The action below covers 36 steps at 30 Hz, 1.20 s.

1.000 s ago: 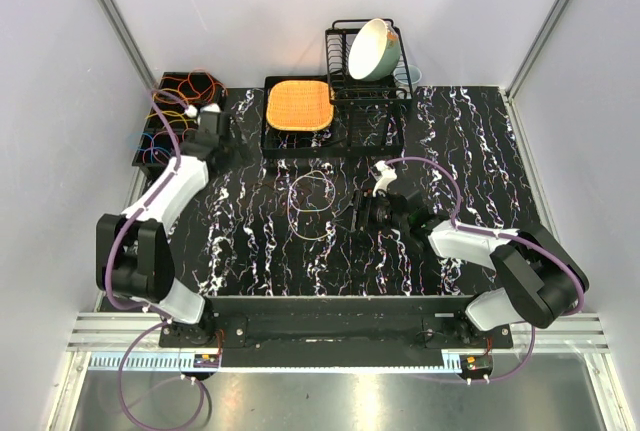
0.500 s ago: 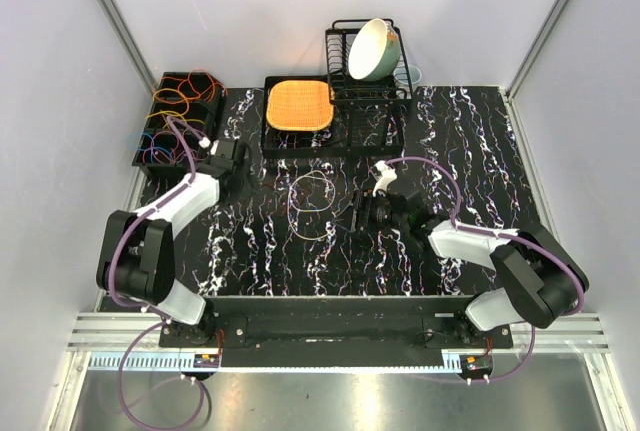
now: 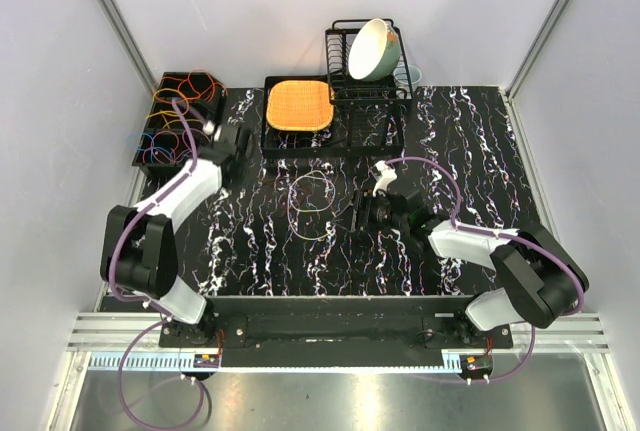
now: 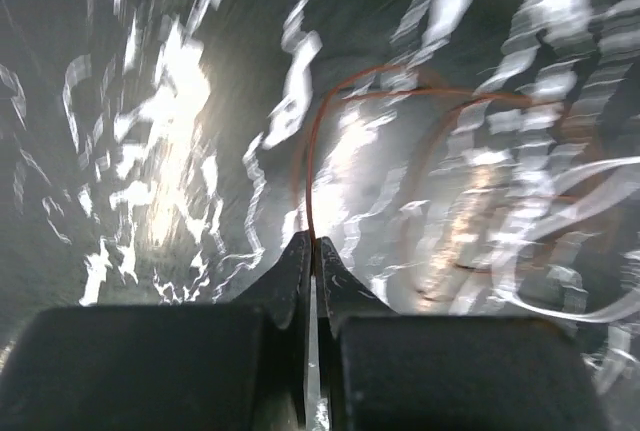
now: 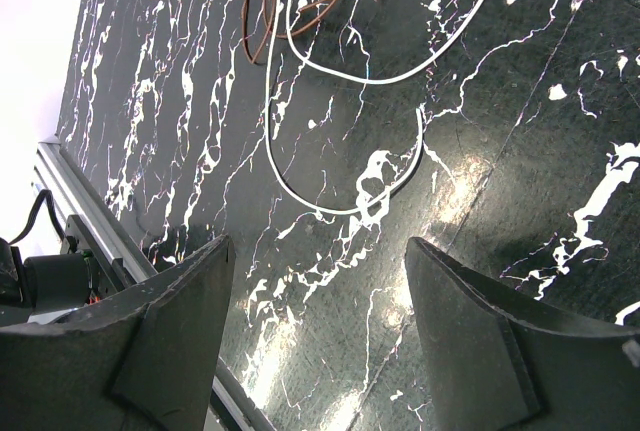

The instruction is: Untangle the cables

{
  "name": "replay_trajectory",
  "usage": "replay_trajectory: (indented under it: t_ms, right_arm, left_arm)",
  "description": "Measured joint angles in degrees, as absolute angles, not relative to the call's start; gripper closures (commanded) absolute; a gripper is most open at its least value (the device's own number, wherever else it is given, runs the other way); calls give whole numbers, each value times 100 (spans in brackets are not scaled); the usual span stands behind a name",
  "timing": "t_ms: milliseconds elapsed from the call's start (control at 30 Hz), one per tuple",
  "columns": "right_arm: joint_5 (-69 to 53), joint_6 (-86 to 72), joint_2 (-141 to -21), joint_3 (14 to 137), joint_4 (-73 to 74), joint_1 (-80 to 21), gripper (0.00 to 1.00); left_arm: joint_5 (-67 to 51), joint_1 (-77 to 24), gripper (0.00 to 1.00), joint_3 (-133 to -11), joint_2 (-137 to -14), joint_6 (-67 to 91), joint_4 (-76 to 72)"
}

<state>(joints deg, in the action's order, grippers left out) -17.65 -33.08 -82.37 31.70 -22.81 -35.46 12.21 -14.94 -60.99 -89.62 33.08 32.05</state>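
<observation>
A small tangle of cables (image 3: pixel 312 201) lies mid-table: a pale loop over orange-brown strands. My left gripper (image 3: pixel 238 142) is shut and hovers left of and behind the tangle, apart from it in the top view. The blurred left wrist view shows the left gripper (image 4: pixel 313 241) with jaws pressed together; an orange cable (image 4: pixel 310 151) curves away in line with the tips. My right gripper (image 3: pixel 358 213) stands open just right of the tangle. Between the wide jaws of the right gripper (image 5: pixel 318 243) is bare table, with the white cable (image 5: pixel 345 213) and orange cable (image 5: pixel 262 31) beyond.
A black bin (image 3: pixel 150 123) at the back left holds orange, red, yellow and blue cable loops. A black tray with an orange mat (image 3: pixel 298 106) sits at the back centre. Beside it stands a dish rack (image 3: pixel 345 76) holding a bowl (image 3: pixel 372 49).
My left arm moved slightly toward the front of the table, and its gripper went from open to shut. The right arm and the tangle have not moved.
</observation>
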Motion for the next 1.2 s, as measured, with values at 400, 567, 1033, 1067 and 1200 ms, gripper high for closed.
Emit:
replay_trajectory:
  t_ms: [400,567,1033,1067,1200]
  right_arm:
    - [-1763,-3310,-8235,3170,-2283,-3546,26]
    - [-1767,-3312,-8060,3129,-2279,-3546,26]
    - [-1691,-3194,-5286,3258,-1153,-3546,22]
    - [-1658,-3138,-5293,3345,-991,-3546,22]
    - [-1431,-2967,-5301,3454,-561,-3546,23]
  left_arm:
    - [1013,-3461,100,-10331,-7762,1964,3723]
    - [904,-3450,100,-10444,-7153,1907,3754]
    - [-36,-3450,100,-6921,-6722,2333,4246]
    - [-165,-3457,100,-6772,-6711,2392,4215]
    - [-530,-3516,100,-6528,-6711,2539,4027]
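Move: The left hand, just above the table, already pinches the brown cable; the rest of that cable's loops lie some 9 cm to its right, about level. Beyond them the white cable lies about 19 cm right and 6 cm back, while the black bins are roughly 13 cm left and 13 cm ahead. From the open right hand, the white cable is about 11 cm left and 3 cm ahead, 4 cm lower. Keeping its pinch on the brown cable, the left hand sweeps about 40 cm up while going right and tipping its fingers outward, then comes back down most of the way and draws back towards the white cable, ending some 14 cm higher, 14 cm right and 10 cm back of its start, turned clockwise. The right hand waits at first, then rises about 13 cm with its fingers tilting up, still open, easing slightly right and back beside the white cable. ##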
